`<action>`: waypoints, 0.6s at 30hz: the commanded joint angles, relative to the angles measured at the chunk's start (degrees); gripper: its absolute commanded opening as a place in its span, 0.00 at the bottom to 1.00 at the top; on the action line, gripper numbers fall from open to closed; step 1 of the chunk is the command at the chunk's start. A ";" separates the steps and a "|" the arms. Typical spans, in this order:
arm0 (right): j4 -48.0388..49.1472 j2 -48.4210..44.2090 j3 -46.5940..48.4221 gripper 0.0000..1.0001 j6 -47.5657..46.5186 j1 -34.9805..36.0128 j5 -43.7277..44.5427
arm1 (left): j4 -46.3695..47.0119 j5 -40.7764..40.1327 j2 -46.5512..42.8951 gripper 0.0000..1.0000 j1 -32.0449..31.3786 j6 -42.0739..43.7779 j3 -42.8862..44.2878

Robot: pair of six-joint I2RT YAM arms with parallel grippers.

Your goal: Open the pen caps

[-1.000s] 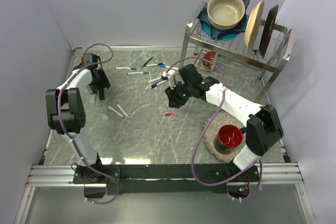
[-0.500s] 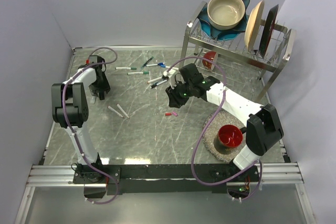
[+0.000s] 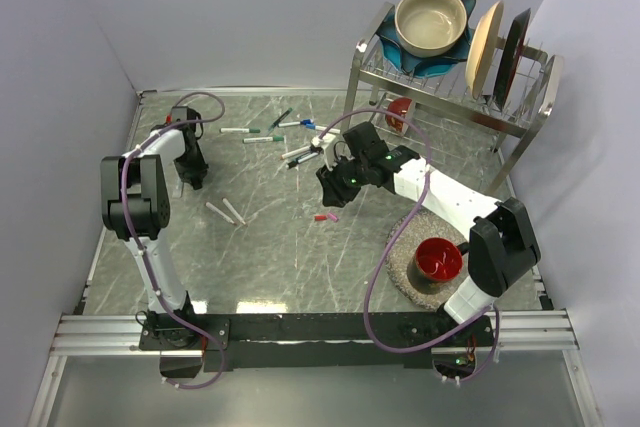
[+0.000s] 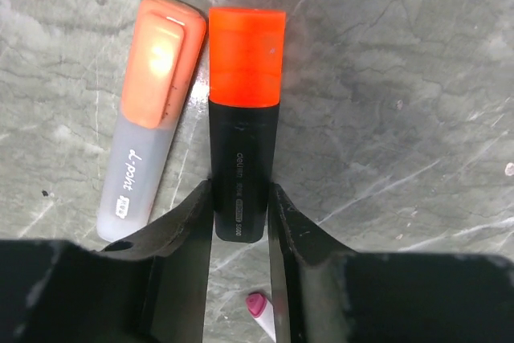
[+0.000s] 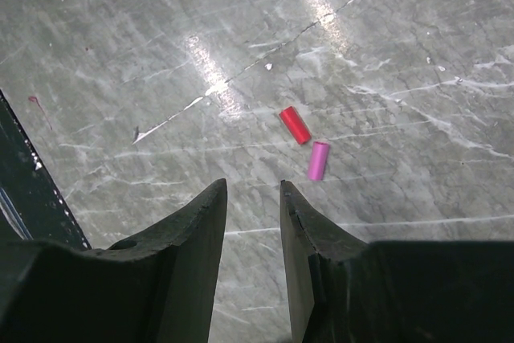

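Observation:
A black highlighter (image 4: 241, 158) with an orange pen cap (image 4: 246, 55) lies on the marble table. My left gripper (image 4: 240, 190) is shut on its barrel end, both fingers touching it. A grey highlighter (image 4: 140, 174) with a pale orange cap (image 4: 161, 62) lies just to its left. From above, the left gripper (image 3: 190, 175) sits at the far left of the table. My right gripper (image 5: 253, 186) hangs open over bare table with nothing between its fingers. A loose red cap (image 5: 294, 124) and a pink cap (image 5: 318, 160) lie just ahead of it.
Several thin markers (image 3: 262, 137) lie scattered at the back centre, and two white barrels (image 3: 226, 212) lie mid-left. A pink-tipped marker (image 4: 259, 307) lies under my left gripper. A dish rack (image 3: 450, 87) stands back right, and a red bowl (image 3: 438, 259) sits on a mat near right.
My left gripper has closed in on the black highlighter and its arm has lowered slightly toward the table. The right arm has not moved.

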 commanded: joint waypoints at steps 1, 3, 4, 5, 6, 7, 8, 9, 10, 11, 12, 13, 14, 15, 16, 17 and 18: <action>1.17 -2.62 -0.24 0.41 -0.83 -0.77 -1.51 | 1.51 3.14 -1.55 0.16 -0.28 -0.06 0.62; 1.08 -2.71 -0.25 0.41 -1.09 -0.69 -2.04 | 3.18 4.36 -4.26 0.10 -0.81 -0.24 0.01; 1.00 -2.71 -0.25 0.41 -1.09 -0.95 -2.13 | 4.14 5.15 -5.41 0.08 -1.51 -0.15 -1.13; 0.99 -2.71 -0.25 0.41 -1.18 -0.95 -2.30 | 5.02 5.86 -6.47 0.05 -1.77 -0.32 -1.75; 1.08 -2.80 -0.33 0.41 -1.18 -1.04 -2.57 | 6.42 8.22 -8.57 0.04 -2.21 -0.50 -2.36; 1.08 -2.88 -0.42 0.41 -1.18 -1.21 -3.09 | 7.22 9.54 -9.72 0.03 -2.30 -0.59 -3.85; 1.08 -3.06 -0.42 0.41 -1.18 -1.30 -3.36 | 8.10 11.04 -11.03 0.02 -2.22 -0.94 -4.73; 1.08 -3.06 -0.51 0.41 -1.18 -1.47 -3.71 | 9.24 15.05 -13.48 0.01 -2.56 -1.37 -5.87; 1.26 -3.23 -0.60 0.41 -1.27 -1.56 -4.84 | 11.34 17.70 -14.90 0.01 -3.96 -1.81 -8.32; 1.34 -3.41 -0.86 0.41 -1.27 -1.83 -5.38 | 12.75 20.25 -16.22 0.01 -4.15 -2.34 -9.82; 1.52 -3.67 -0.95 0.41 -1.18 -1.92 -6.16 | 14.16 23.15 -17.45 0.01 -4.32 -3.74 -11.32; 1.52 -3.76 -1.04 0.41 -1.18 -2.09 -6.78 | 17.83 29.71 -20.16 0.01 -4.85 -4.80 -15.08; 1.70 -3.76 -1.04 0.41 -1.09 -2.27 -8.18 | 19.69 32.38 -21.41 0.01 -5.29 -5.94 -17.11; 1.70 -3.76 -1.21 0.41 -1.18 -2.27 -8.89 | 21.28 35.28 -23.85 0.01 -5.90 -8.12 -19.05; 1.78 -3.76 -1.13 0.41 -1.09 -2.35 -9.42 | 25.47 39.05 -25.18 0.01 -7.21 -9.45 -23.07; 2.13 -3.85 -1.30 0.41 -1.01 -2.27 -10.82 | 28.12 41.35 -26.50 0.01 -8.01 -11.12 -25.46; 2.40 -3.68 -1.39 0.41 -0.66 -2.27 -11.27 | 31.54 43.37 -29.13 0.01 -8.80 -14.79 -30.18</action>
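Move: My left hand already has the black-and-orange highlighter between its fingers, the highlighter's middle about 3 cm ahead. My right gripper, where it is headed, waits some 41 cm to the right, 12 cm back and 12 cm higher. The grey-and-orange highlighter lies about 4 cm left and 3 cm ahead; an uncapped marker is 13 cm right and 9 cm back. From my right hand, the black highlighter is 41 cm left, 15 cm ahead, 13 cm lower. I keep the black barrel pinched near its tail end in my left hand and, after a slow start, sweep it quickly some 13 cm to the right towards my right gripper, lifting it about 8 cm off the table. As it goes, the wrist swings the fingertips up and out to the right, by about 35 degrees in all. ##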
